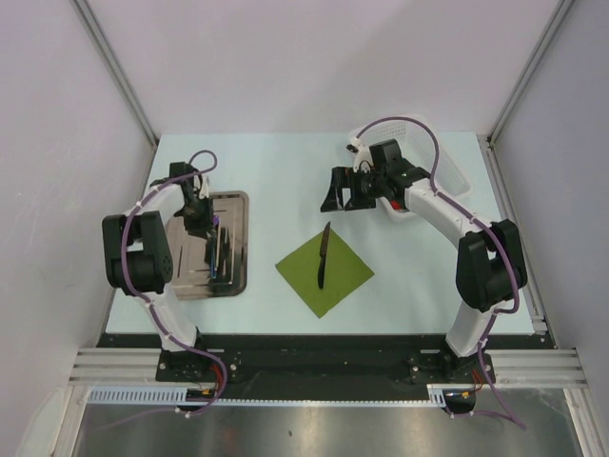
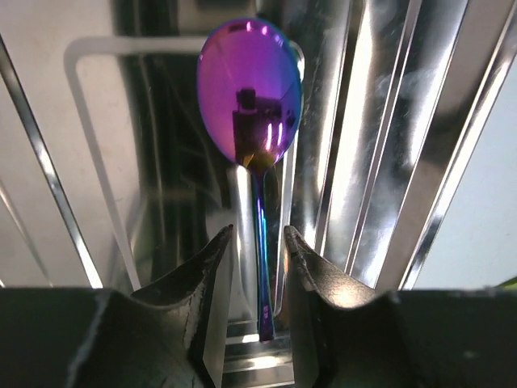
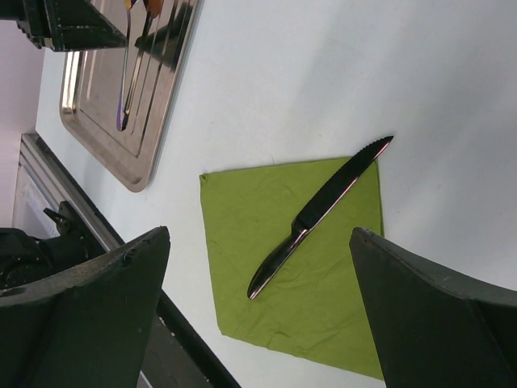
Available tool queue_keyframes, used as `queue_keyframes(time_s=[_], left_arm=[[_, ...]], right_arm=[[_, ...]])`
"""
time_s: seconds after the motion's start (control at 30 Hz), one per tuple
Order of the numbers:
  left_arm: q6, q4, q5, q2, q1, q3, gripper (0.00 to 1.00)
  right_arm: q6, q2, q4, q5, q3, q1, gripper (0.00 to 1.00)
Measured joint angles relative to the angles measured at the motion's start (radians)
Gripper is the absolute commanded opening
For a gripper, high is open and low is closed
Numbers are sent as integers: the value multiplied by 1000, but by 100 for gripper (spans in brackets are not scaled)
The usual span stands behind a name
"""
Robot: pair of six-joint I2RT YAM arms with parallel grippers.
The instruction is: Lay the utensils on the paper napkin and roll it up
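Note:
The olive-green paper napkin [image 1: 328,276] [image 3: 323,299] lies flat on the table's middle, one corner toward the arms. A dark knife [image 1: 324,255] [image 3: 319,218] rests across it, its tip reaching just past the far edge. More utensils [image 1: 217,257] [image 3: 129,73] lie in the silver tray [image 1: 238,214]. Among them is a spoon with an iridescent purple bowl [image 2: 250,89]. My left gripper [image 1: 202,227] [image 2: 257,242] hangs low over the tray, its fingers either side of the spoon's thin handle with a gap on both sides. My right gripper [image 1: 349,195] [image 3: 260,234] is wide open above the table behind the napkin, holding nothing.
A white basket [image 1: 447,171] stands at the back right, beside the right arm. The tray [image 3: 89,121] sits at the table's left, close to the left arm's base. White walls close in the table on three sides.

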Motion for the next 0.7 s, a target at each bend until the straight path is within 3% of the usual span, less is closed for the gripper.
queue_keyframes(time_s=[0.23,0.37,0.47,0.57,0.7], left_arm=[[-17,63,-24,43,-19,0,22],[-29,74,-43,57,-20,13,0],[-34,78,-27,56,-19,13,0],[-36,96,63,27,-18,-3,0],[-83,124,310,-103,-18,-17,0]], right_arm=[[4,0,-15,-24,0,-22,100],[7,0,-29,-26,0,-29,100],[8,0,-29,-45,0,-39,98],[18,0,-24,-74,6,-45,96],[53,0,21,-148,31,-55,97]])
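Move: The spoon lies in the tray under the left gripper, its handle running between the open fingers and its bowl ahead; the spoon's middle is about 1 cm back from the hand, in line with it sideways, and 2 cm lower. The napkin's middle is roughly 35 cm to the left hand's right and 10 cm back, the knife on it about 35 cm right and 5 cm back. From the right hand, the spoon lies some 36 cm left, 3 cm back and 15 cm down. Ease the left gripper about 2 cm forward along the spoon and 1.5 cm down, then shut the fingers on the handle just behind the bowl. Keep that pinch and lift quickly, some 7 cm up from the lowest point, swinging right towards the napkin as the fingertips tilt some 20 degrees rightward and forward. Let the open right hand rise about 3 cm at the end. ##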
